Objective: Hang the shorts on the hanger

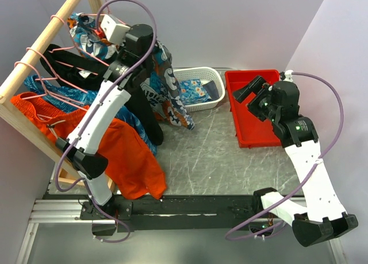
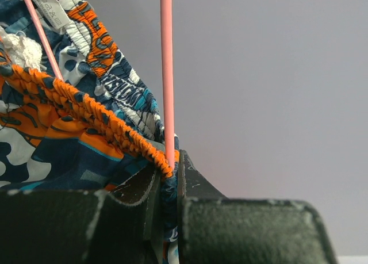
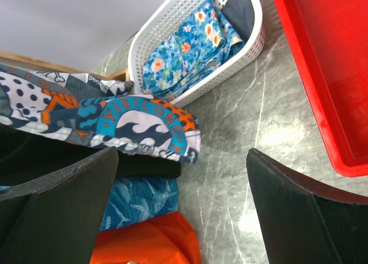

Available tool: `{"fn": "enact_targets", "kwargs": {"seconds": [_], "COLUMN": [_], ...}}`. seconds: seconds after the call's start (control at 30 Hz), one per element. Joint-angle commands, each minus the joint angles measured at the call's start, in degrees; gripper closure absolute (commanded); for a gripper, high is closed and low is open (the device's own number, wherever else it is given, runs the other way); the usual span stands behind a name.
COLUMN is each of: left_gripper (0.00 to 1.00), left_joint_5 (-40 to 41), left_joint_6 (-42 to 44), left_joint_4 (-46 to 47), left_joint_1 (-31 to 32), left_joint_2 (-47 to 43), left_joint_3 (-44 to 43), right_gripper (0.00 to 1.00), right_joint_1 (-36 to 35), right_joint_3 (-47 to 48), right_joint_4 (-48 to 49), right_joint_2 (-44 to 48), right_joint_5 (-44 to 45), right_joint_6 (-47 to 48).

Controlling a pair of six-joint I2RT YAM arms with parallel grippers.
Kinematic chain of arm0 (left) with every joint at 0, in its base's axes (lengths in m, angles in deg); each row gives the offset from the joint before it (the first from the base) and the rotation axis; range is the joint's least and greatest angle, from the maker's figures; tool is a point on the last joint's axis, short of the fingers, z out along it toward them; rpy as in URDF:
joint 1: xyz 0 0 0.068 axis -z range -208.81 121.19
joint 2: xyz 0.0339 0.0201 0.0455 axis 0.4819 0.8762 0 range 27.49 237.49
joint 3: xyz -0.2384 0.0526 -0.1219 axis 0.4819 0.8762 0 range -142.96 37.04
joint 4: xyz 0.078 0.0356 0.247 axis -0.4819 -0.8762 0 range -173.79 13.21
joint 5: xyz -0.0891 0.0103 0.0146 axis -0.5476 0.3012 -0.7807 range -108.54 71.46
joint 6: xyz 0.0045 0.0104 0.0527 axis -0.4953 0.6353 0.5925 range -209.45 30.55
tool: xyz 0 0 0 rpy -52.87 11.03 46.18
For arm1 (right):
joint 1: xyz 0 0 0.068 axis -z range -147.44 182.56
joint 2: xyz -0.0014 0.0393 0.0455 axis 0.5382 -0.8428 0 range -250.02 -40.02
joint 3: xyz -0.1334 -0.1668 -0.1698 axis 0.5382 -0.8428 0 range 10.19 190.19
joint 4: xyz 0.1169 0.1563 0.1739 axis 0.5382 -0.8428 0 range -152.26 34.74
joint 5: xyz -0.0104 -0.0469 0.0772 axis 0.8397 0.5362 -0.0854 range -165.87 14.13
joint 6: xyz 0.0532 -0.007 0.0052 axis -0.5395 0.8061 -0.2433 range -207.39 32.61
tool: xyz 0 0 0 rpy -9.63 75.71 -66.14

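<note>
The shorts (image 1: 168,94), patched in orange, teal, navy and white, hang from the top of the rack and drape down to the table. In the left wrist view their orange waistband (image 2: 86,117) runs into my left gripper (image 2: 171,166), which is shut on the fabric. The pink wire of the hanger (image 2: 167,74) rises straight up from the same pinch. From above, the left gripper (image 1: 99,29) sits high by the rack pole, near the pink hanger hooks (image 1: 60,17). My right gripper (image 3: 183,155) stands open and empty over the red tray, and a leg of the shorts (image 3: 138,123) shows beyond it.
A wooden rack (image 1: 40,51) on the left carries orange shorts (image 1: 126,155), blue leafy shorts (image 1: 75,97) and a black garment (image 1: 146,117). A white basket (image 1: 195,72) with blue floral cloth stands at the back. Beside it is a red tray (image 1: 253,138).
</note>
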Motion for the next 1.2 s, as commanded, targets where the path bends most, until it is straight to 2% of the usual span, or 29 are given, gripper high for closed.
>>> {"fn": "enact_targets", "kwargs": {"seconds": [0.0, 0.67, 1.07, 1.1, 1.17], "left_gripper": [0.99, 0.99, 0.99, 0.97, 0.77], "left_joint_5": [-2.7, -11.3, -15.8, -16.4, -16.9], "left_joint_6": [-0.9, -6.3, -8.6, -8.5, -8.8], "left_joint_4": [0.4, -2.6, -1.3, -1.0, -0.1], "left_joint_1": [-1.9, -11.4, -14.2, -14.2, -14.2], "left_joint_2": [-3.3, -3.8, -6.2, -6.4, -7.6], "left_joint_3": [-1.3, -1.1, 5.1, 5.6, 8.2], "right_gripper": [0.0, 0.0, 0.0, 0.0, 0.0], "right_joint_1": [-0.8, -3.1, -4.3, -4.4, -4.7], "right_joint_3": [2.1, 4.8, 4.7, 4.7, 4.9], "right_joint_4": [0.8, -0.1, 0.2, 0.4, 0.4], "right_joint_2": [-0.6, -2.8, -3.9, -3.8, -4.0], "right_joint_5": [1.1, 2.6, 2.7, 2.7, 2.5], "right_joint_6": [1.2, 1.1, 0.9, 0.8, 0.9]}}
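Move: The left hand still pinches the shorts and the pink hanger's near end; the wooden rail's far part lies about 17 cm to its left, 3 cm farther out and 10 cm up. The black trousers already hanging are roughly 14 cm back, 11 cm left and 14 cm below this hand. From the idle right hand, that stretch of rail is some 50 cm left, 18 cm farther out and 25 cm up. Left hand carries the hanger about 8 cm left to the rail, edging forward, then sinks 3 cm, keeping hold. ##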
